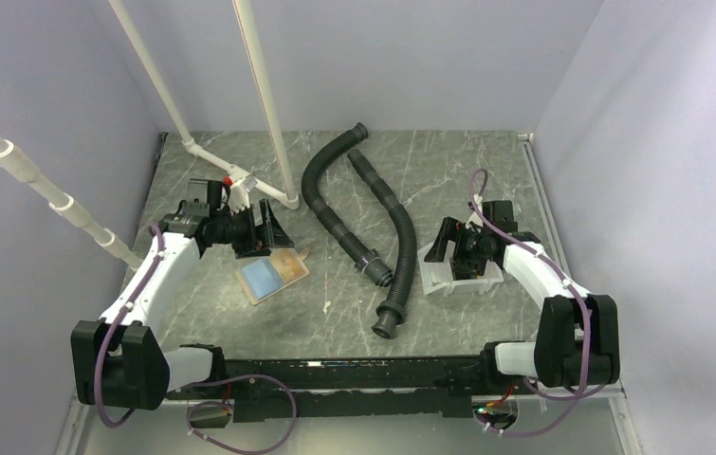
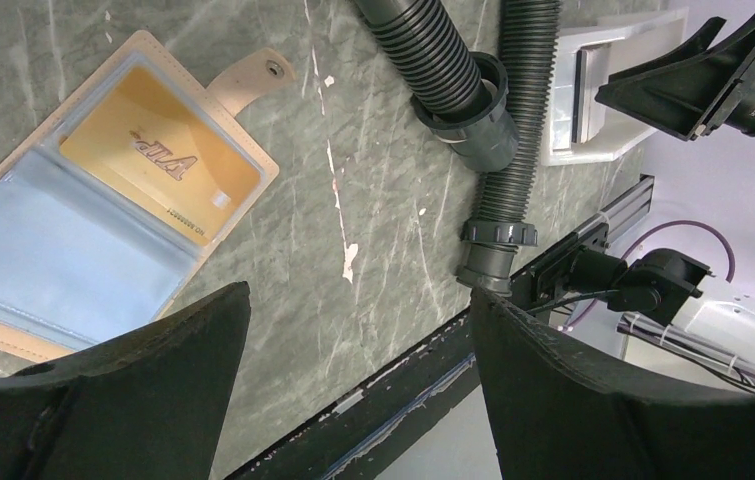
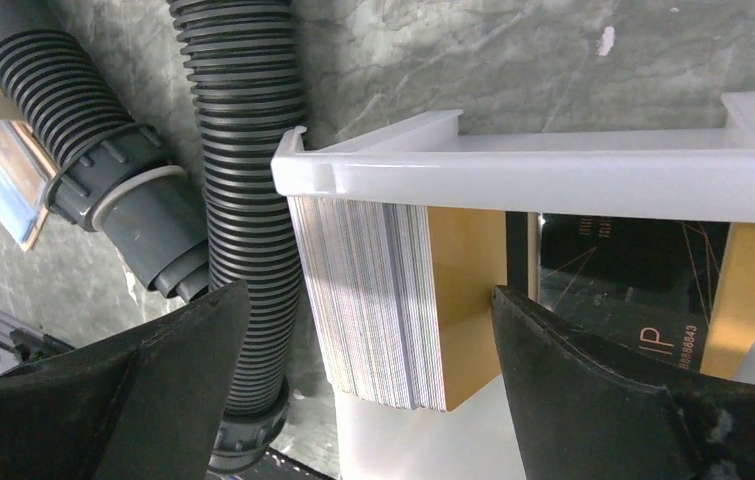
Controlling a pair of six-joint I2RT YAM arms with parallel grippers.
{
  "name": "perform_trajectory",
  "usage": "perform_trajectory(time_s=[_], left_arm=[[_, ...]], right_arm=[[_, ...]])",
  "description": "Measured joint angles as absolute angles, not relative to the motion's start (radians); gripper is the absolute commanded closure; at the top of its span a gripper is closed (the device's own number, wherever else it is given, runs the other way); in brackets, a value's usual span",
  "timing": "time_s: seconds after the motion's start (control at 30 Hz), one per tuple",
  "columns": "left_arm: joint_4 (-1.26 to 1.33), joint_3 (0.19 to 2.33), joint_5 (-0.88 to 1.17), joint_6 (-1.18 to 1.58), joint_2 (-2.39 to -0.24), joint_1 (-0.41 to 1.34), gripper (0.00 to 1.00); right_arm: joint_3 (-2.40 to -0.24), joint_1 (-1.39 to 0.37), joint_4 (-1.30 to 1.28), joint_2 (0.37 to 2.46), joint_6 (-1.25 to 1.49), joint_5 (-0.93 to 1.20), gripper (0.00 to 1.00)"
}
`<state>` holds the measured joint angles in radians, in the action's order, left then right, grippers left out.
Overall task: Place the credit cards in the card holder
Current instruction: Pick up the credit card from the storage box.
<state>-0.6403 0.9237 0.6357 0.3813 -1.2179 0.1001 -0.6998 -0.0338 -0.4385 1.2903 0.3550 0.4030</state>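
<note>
The card holder (image 1: 273, 275) lies open on the table, tan with a blue pocket (image 2: 53, 250) and a snap tab (image 2: 253, 75). An orange-yellow credit card (image 2: 158, 160) sits in its other pocket. My left gripper (image 2: 360, 292) hangs open above the bare table just beside it, holding nothing. A thick stack of credit cards (image 3: 373, 300) stands on edge in the white tray (image 3: 553, 165), with an orange-yellow face (image 3: 468, 270) and a black card (image 3: 633, 290) behind. My right gripper (image 3: 368, 290) is open, its fingers either side of that stack.
Two black corrugated hoses (image 1: 335, 199) (image 1: 396, 246) lie between the card holder and the tray (image 1: 434, 277). White plastic pipes (image 1: 268, 114) rise at the back left. A black rail (image 1: 354, 374) runs along the near table edge.
</note>
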Motion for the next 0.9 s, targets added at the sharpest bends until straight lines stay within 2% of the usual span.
perform_trajectory(time_s=[0.2,0.53,0.9], left_arm=[[-0.64,0.924,0.636,0.379,-1.218,0.1,0.14],[-0.64,0.922,0.643,0.379,-1.218,0.1,0.14],[-0.64,0.92,0.646,0.379,-1.218,0.1,0.14]], right_arm=[[-0.699,-0.033,-0.43,1.295,0.346,0.436,0.27],[-0.698,-0.031,-0.425,1.292,0.339,0.453,0.45],[-0.698,-0.03,-0.426,1.254,0.331,0.45,0.73]])
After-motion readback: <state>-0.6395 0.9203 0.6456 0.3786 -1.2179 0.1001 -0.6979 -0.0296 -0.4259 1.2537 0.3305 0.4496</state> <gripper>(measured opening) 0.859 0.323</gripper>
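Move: The card stack in the storage box stands between the right hand's open fingers, its middle about 1 cm ahead, 1 cm left and 2 cm below. The black card lies level with the hand, some 7 cm to its right; the ribbed hose beside the box runs about 7 cm to its left, and the coupling hose about 16 cm to its left. From the left hand the stack is roughly 39 cm to the right, level with it and 11 cm lower. Close the right gripper on the card stack from nearly wide open to about a third, keeping the fingers slanting down into the box and the hand almost in place. Push the right fingertip leftward against the stack's gold face, easing the hand left by barely half a centimetre, then up about 1 cm as the fingers narrow. ##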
